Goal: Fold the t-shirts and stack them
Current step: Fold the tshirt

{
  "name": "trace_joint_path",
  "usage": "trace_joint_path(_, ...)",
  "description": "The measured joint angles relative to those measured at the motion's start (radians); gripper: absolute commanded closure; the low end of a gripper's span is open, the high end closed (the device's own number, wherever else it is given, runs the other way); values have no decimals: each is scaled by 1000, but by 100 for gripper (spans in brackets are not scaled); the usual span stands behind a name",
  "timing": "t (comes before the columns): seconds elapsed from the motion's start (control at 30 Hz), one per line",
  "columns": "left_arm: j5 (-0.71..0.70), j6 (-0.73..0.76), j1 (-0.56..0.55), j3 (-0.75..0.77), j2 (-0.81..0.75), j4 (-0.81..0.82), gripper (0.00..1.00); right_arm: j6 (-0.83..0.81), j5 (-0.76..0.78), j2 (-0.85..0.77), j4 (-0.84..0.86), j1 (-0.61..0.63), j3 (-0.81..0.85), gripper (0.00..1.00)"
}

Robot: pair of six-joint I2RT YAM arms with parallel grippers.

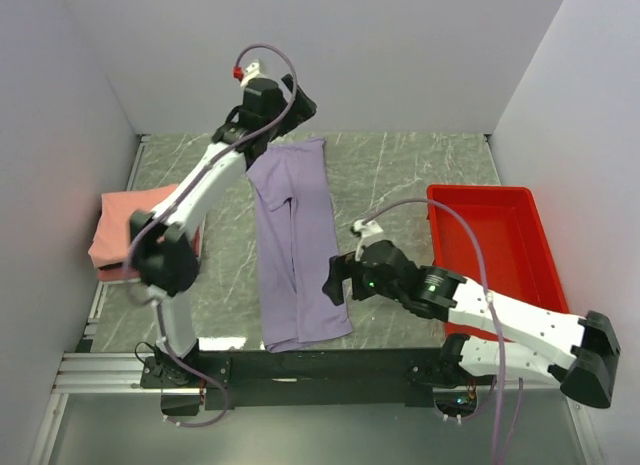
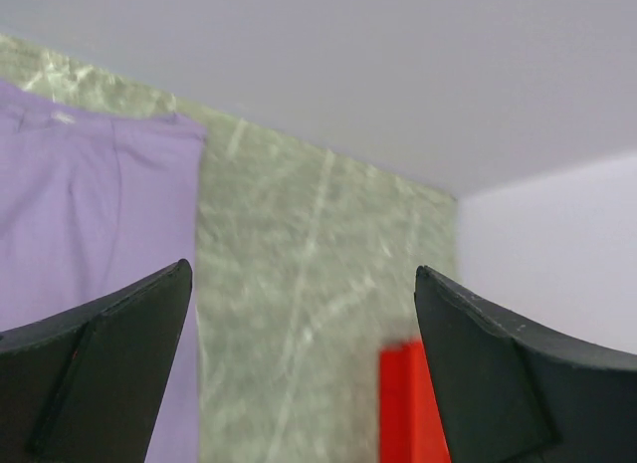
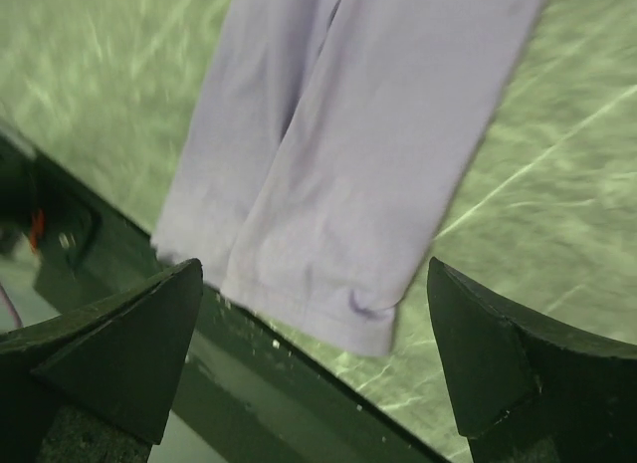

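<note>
A pale lavender t-shirt [image 1: 296, 245] lies folded lengthwise into a long strip down the middle of the table. Its near hem [image 3: 338, 314] reaches the table's front edge. My left gripper [image 1: 295, 110] hovers open over the shirt's far end; in the left wrist view the purple cloth [image 2: 90, 204] shows left of the gripper [image 2: 302, 284], with nothing between its fingers. My right gripper [image 1: 335, 282] is open beside the shirt's near right edge, and in the right wrist view the gripper [image 3: 314, 314] is above the hem without holding it. A folded salmon-pink t-shirt [image 1: 130, 230] lies at the left, with a darker red edge under it.
A red plastic tray [image 1: 540, 255] stands on the right side of the table and shows as a red corner [image 2: 403, 403] in the left wrist view. White walls close in the back and both sides. A dark rail [image 3: 299, 403] runs along the front edge.
</note>
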Motion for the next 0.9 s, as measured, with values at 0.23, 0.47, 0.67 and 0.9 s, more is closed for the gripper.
trace_joint_path(0.23,-112,-58,-110,-640,-616,14,1,29,10,-171,26,-106,-97,0)
trace_joint_path(0.47,-167,-282,-344,-1158,-970,-105,1,-2,-106,-197,48,-163,-158,1)
trace_joint_path(0.67,-223,-530,-625,-1253,-1099,-344,1,-34,-233,-197,56,-166,-199,2)
trace_joint_path(0.9,-241,-797,-937,-1290,-1019,-461,0,-50,-315,-191,61,-166,-236,6)
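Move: The near hem's left corner lies some 50 cm back of the left hand, 5 cm to its left and 25 cm below; the shirt's far end is about 11 cm ahead and 5 cm left, the folded stack 18 cm back and 38 cm left. The hem's right corner is about 8 cm back, 2 cm left and 10 cm below the right hand; the red bin's middle is 9 cm ahead and 37 cm right. Touching nothing, the left hand sweeps fast back along the shirt towards its near hem, about 47 cm, rising a little first, then sinking well below its starting height while its open fingers tip some 35 degrees farther down. The right hand, also open, edges right and slightly forward, then draws back and sinks some 5 cm towards the hem's right corner. ##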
